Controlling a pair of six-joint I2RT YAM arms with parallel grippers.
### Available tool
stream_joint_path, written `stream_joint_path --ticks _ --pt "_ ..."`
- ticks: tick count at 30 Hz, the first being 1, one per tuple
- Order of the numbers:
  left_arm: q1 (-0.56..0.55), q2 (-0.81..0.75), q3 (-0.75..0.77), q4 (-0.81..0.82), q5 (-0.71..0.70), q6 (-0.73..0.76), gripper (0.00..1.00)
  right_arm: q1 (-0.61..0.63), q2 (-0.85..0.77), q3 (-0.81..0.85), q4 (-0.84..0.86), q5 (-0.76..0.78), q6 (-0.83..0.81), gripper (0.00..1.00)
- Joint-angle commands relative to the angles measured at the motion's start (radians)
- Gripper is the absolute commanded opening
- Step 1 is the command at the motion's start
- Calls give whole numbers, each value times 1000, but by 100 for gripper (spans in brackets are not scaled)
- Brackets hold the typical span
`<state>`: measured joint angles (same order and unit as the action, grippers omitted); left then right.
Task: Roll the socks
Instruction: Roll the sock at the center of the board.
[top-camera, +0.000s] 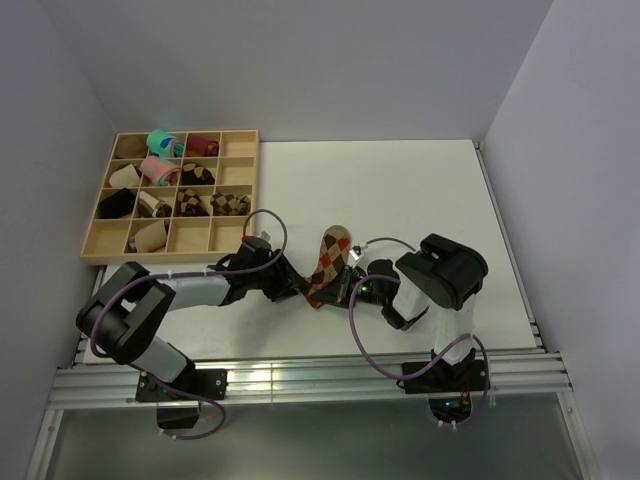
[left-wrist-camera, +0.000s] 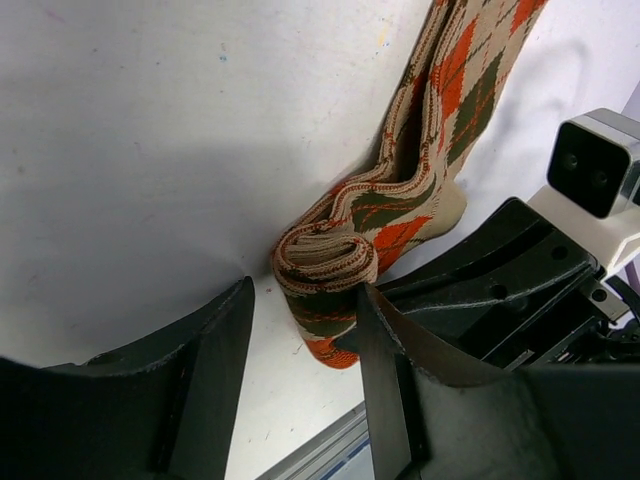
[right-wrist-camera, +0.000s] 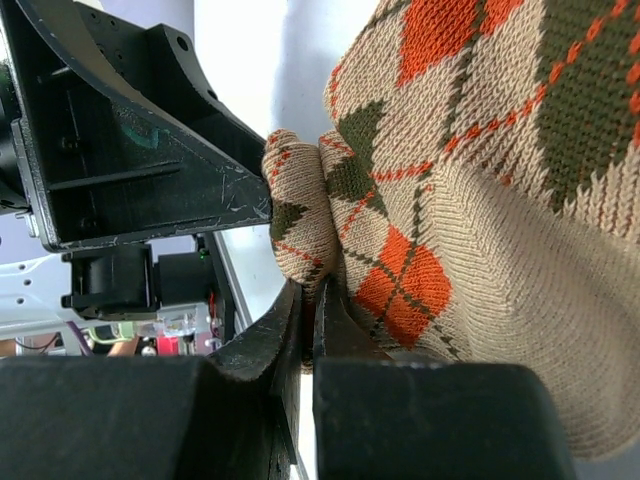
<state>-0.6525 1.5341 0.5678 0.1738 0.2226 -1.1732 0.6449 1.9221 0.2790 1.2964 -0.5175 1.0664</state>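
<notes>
The socks (top-camera: 333, 252) lie on the white table between the two arms, tan with dark and orange-red diamonds. Their near end is folded over into a small roll (left-wrist-camera: 322, 268). My left gripper (left-wrist-camera: 305, 290) is open around that roll. Its right finger (left-wrist-camera: 385, 380) touches the roll, while the left finger (left-wrist-camera: 210, 370) stands apart from it. In the top view the left gripper (top-camera: 303, 290) is at the socks' near tip. My right gripper (right-wrist-camera: 312, 290) is shut, pinching a fold of the socks (right-wrist-camera: 470, 200), just right of the roll (top-camera: 345, 283).
A wooden compartment tray (top-camera: 100, 245) stands at the back left, holding teal (top-camera: 160, 143), pink (top-camera: 158, 170), maroon (top-camera: 203, 147) and brown argyle (top-camera: 190, 202) rolls. The table's metal front rail (top-camera: 300, 380) runs in front of both grippers. The two grippers nearly touch.
</notes>
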Motion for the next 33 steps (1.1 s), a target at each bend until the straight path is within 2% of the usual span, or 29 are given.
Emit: stream_joint_path --ticks 1,9,14,20,21,22,23,25,26,31,33 --pt "-13 37 3 -22 -2 14 52 -4 40 -12 -190 19 -37 0" --pt "-13 64 3 -7 9 15 55 -4 44 -8 -194 19 -36 0" --pt "-13 84 3 -5 12 15 51 -5 40 -1 -207 16 -37 0" --pt "-13 83 21 -62 -28 26 13 -4 -4 17 -258 19 -66 3" --pt "-13 78 35 -77 -35 30 2 -5 -23 28 -299 28 -75 8" --pt "-13 74 43 -111 -46 44 1 -4 -40 31 -321 33 -88 13" --pt "-12 72 64 -134 -60 52 1 -4 -60 35 -377 39 -115 22" --pt "-12 67 92 -222 -97 78 0 -1 -139 51 -448 75 -173 30" --pt "-12 69 125 -255 -107 89 0 4 -176 66 -535 94 -196 36" --pt "-12 92 256 -468 -213 173 0 44 -430 121 -798 258 -333 43" --pt "-13 121 329 -572 -218 202 0 71 -498 161 -909 387 -399 44"
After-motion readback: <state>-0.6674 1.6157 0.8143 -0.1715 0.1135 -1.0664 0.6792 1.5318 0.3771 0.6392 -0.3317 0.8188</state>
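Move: Just off the left hand's half-open fingertips, about 2 cm to its right and 1 cm lower, is the sock's rolled end. The right hand already pinches that roll, its middle roughly 1 cm ahead of and 1 cm to the left of this hand. From the left hand, the sock's toe lies some 12 cm ahead and 9 cm to the right; the tray's nearest empty compartment is about 13 cm ahead and 18 cm to the left. Easing about 1 cm to the right onto the rolled end while the right hand keeps its pinch, the left hand dips slightly and shuts its fingers on the roll. Only then does the right hand open nearly halfway, let go and draw off upward, forward and to the right, some 2.5 cm, while the left, still pinching, shifts about 2 cm forward and left, rolling its left side up some 15 degrees. ##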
